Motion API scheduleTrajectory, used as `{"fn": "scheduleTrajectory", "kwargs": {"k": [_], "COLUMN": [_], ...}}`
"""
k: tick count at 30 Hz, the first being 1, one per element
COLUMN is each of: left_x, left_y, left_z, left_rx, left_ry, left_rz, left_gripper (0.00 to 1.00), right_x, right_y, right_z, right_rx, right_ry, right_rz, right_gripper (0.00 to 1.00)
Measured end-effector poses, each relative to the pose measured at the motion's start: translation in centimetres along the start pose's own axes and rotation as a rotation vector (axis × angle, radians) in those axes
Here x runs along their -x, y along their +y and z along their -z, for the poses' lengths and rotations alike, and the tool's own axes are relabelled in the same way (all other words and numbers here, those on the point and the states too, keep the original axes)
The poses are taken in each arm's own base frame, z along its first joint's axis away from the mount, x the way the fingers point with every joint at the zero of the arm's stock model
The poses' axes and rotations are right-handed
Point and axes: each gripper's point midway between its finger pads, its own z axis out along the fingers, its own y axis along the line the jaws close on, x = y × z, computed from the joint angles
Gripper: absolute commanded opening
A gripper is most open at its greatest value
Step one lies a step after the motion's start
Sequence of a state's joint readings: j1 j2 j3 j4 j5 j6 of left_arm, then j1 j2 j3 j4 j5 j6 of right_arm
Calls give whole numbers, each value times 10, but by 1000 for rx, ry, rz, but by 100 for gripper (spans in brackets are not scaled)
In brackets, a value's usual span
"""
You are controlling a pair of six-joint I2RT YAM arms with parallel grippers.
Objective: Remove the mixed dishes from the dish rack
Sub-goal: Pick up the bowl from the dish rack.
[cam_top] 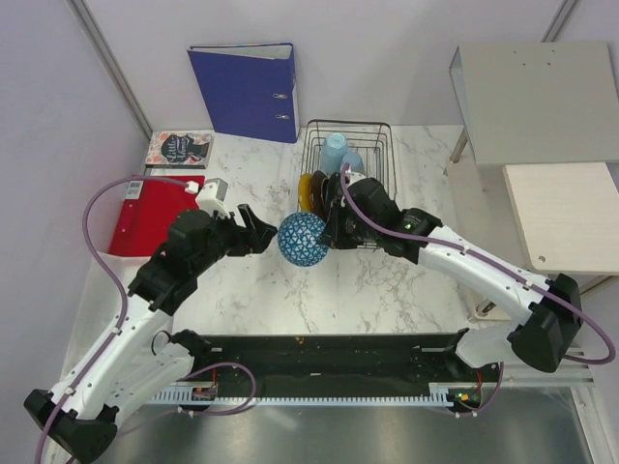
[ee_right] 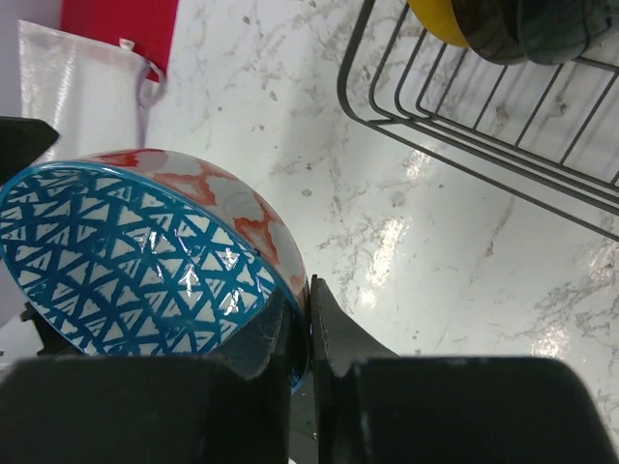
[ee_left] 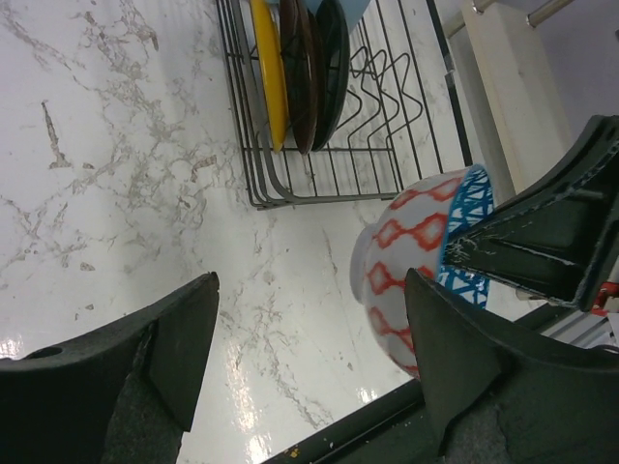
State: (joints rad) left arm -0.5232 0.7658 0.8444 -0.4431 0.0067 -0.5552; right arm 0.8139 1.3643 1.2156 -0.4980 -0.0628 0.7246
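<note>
My right gripper (cam_top: pixel 327 235) is shut on the rim of the small bowl (cam_top: pixel 302 240), which hangs tilted above the marble in front of the dish rack (cam_top: pixel 385 135). The bowl (ee_right: pixel 126 261) is blue-patterned inside and white with red marks outside (ee_left: pixel 401 256). My left gripper (cam_top: pixel 259 232) is open just left of the bowl, whose underside sits by one of its fingers (ee_left: pixel 459 358) without being clamped. A yellow plate (ee_left: pixel 268 68) and two darker plates (ee_left: pixel 314 58) stand upright in the rack (ee_left: pixel 387 179). Two pale blue cups (cam_top: pixel 335 152) sit further back.
A blue ring binder (cam_top: pixel 247 87) stands against the back wall. A red bag (cam_top: pixel 145 215) and a book (cam_top: pixel 179 147) lie at the left. White shelving (cam_top: pixel 542 106) stands to the right. A black rail (cam_top: pixel 319 353) runs along the near edge.
</note>
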Motion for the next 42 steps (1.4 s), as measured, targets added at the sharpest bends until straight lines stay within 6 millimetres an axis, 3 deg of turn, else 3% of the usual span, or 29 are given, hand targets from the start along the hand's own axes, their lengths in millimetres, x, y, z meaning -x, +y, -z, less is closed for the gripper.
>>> {"fn": "scheduleTrajectory", "kwargs": {"k": [5, 12, 20, 30, 40, 42], "left_x": [7, 15, -28, -45, -70, -72], "left_y": [-3, -8, -1, 6, 12, 11], "left_z": [-1, -12, -38, -47, -56, -58], "left_rx": [-1, 12, 52, 78, 96, 93], "left_ry": [-9, 8, 185, 242, 312, 317], "left_rz": [-17, -48, -84, -114, -150, -157], "left_gripper": [84, 78, 73, 66, 33, 14], "right_x": [-12, -11, -20, -12, -13, -13], "right_y": [-20, -43, -58, -50, -45, -45], "right_z": [-11, -18, -38, -40, -40, -41], "right_rx": [-91, -196, -259, -237, -212, -209], "right_ry": [23, 10, 66, 52, 62, 62], "right_rz": [40, 95, 139, 150, 148, 148], "right_gripper": [0, 0, 0, 0, 0, 0]}}
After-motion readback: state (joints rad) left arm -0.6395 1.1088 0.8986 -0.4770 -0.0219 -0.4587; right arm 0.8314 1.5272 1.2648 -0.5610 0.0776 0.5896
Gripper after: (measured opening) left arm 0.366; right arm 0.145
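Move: The bowl, held by its right rim in the right fingers, has its middle about 9 cm right of the left hand, 2 cm back and 5 cm lower. From the left hand, the yellow plate stands some 14 cm ahead and 9 cm to the right, with the brown plates 3 cm farther right; the dish rack's middle is about 18 cm ahead and 20 cm right. From the right hand, the left gripper waits about 14 cm left, level fore and aft, and slightly higher. Left fingers close from wide open to under half around the bowl's left rim, after that hand lifts slightly, then sinks about 10 cm and eases some 4 cm right, tipping down and rolling its left side up. The right hand keeps its pinch on the opposite rim, lowering the bowl about 6 cm and slightly forward, rolling its left side down, then nearly holding still. ##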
